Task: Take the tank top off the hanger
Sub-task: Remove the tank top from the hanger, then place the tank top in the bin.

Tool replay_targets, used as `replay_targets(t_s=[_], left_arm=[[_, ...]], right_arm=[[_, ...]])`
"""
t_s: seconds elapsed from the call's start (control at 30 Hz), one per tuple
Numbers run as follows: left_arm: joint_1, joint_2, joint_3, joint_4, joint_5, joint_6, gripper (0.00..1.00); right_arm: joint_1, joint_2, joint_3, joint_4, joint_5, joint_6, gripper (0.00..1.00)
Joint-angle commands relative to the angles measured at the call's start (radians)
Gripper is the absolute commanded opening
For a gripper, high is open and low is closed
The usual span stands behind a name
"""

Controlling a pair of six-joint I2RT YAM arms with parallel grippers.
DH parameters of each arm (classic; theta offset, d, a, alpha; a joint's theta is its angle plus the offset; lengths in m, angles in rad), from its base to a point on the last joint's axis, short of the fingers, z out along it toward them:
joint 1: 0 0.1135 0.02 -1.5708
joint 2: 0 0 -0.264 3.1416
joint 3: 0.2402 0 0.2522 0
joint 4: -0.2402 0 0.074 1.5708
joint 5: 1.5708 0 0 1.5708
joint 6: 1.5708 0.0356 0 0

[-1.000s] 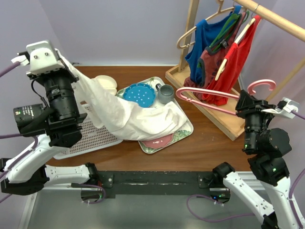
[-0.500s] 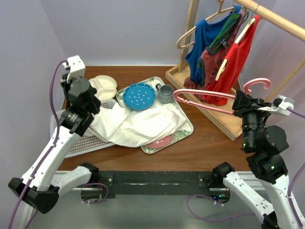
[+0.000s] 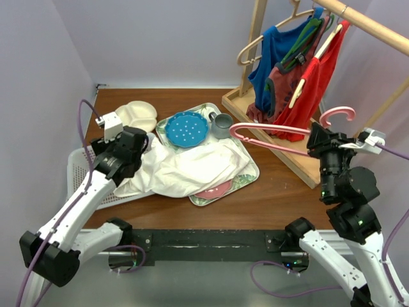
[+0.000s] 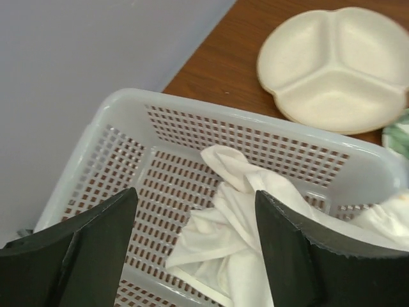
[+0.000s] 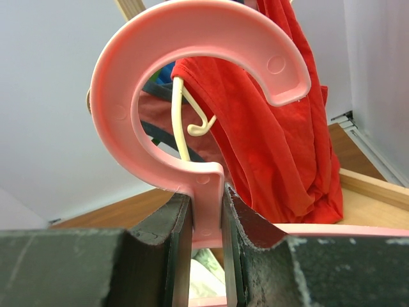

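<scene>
The white tank top (image 3: 185, 169) lies crumpled, one end in the white basket (image 3: 80, 166) and the rest spread over the tray (image 3: 252, 169). My left gripper (image 3: 142, 142) hovers just above the end in the basket. In the left wrist view the left gripper (image 4: 195, 217) is open, and the tank top (image 4: 236, 243) lies loose below and between its fingers. The pink hanger (image 3: 275, 134) is bare and held in the air at the right. My right gripper (image 3: 317, 137) is shut on its neck, seen close up as the hanger (image 5: 192, 96) clamped in the right gripper (image 5: 208, 217).
A cream divided plate (image 3: 136, 115) sits behind the basket (image 4: 128, 109). A blue plate (image 3: 186, 128) and a grey mug (image 3: 222, 125) stand on the tray. At the back right a wooden rack holds a red garment (image 3: 307, 89) and a blue one (image 3: 271, 57) on hangers.
My left arm came down from high on the left to the basket, carrying the tank top, then opened and let it go. The right gripper and hanger drifted slightly left.
</scene>
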Motion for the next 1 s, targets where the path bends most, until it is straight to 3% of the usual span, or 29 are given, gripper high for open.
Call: replay_targets(t_s=[0.0,0.03,0.17,0.23,0.33,0.4,0.53,0.63,0.7,0.97], left_arm=[[0.004,-0.099,0.076,0.148,0.272,0.188,0.82],[0.004,-0.114,0.108,0.159,0.426,0.26,0.84],[0.004,-0.122,0.158,0.154,0.672,0.338,0.84],[0.003,-0.103,0.165,0.17,0.851,0.427,0.84],[-0.014,-0.051,0.157,0.173,1.01,0.547,0.84],[-0.035,-0.018,0.146,0.164,1.044,0.645,0.81],[-0.249,0.01,0.077,0.171,1.159,0.895,0.77],[-0.345,0.015,0.05,0.209,1.103,1.007,0.77],[-0.367,0.047,0.037,0.191,1.144,1.088,0.79],[-0.491,0.231,0.008,0.176,1.076,1.205,0.82]], right_arm=[[-0.001,-0.019,0.006,0.041,-0.008,-0.004,0.0],[-0.001,-0.02,0.004,0.039,-0.006,-0.004,0.0],[-0.001,-0.026,0.001,0.041,0.0,-0.01,0.0],[-0.001,-0.029,0.001,0.039,0.0,-0.015,0.0],[-0.001,-0.039,-0.003,0.044,-0.005,-0.017,0.0],[-0.002,-0.043,-0.008,0.047,-0.006,-0.02,0.0],[-0.001,-0.049,-0.01,0.047,-0.005,-0.02,0.0],[-0.002,-0.051,-0.002,0.048,-0.006,-0.021,0.0],[0.001,-0.052,0.007,0.045,-0.006,-0.03,0.0],[-0.001,-0.069,0.015,0.048,0.009,-0.05,0.0]])
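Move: The tank top, already off the hanger, sprawls from the basket across the tray; its main bulk is some 28 cm to the left hand's right, 5 cm back and 17 cm below. The basket's middle is about 6 cm back, nearly under that hand. The blue plate is roughly 23 cm right and 8 cm ahead, the mostly covered pink plate about 33 cm right and 9 cm back. From the right hand, the bulk is about 30 cm left, nearly level fore-and-aft, far below. Towards the tank top's bulk on the tray the left hand swings, away from the basket and about 27 cm to the right, first rising some 6 cm, then sinking to end about 7 cm lower than it began and a little farther back. Meanwhile the wrist turns a good 100 degrees clockwise and the fingers tip more downward, staying wide open and empty above the cloth. ##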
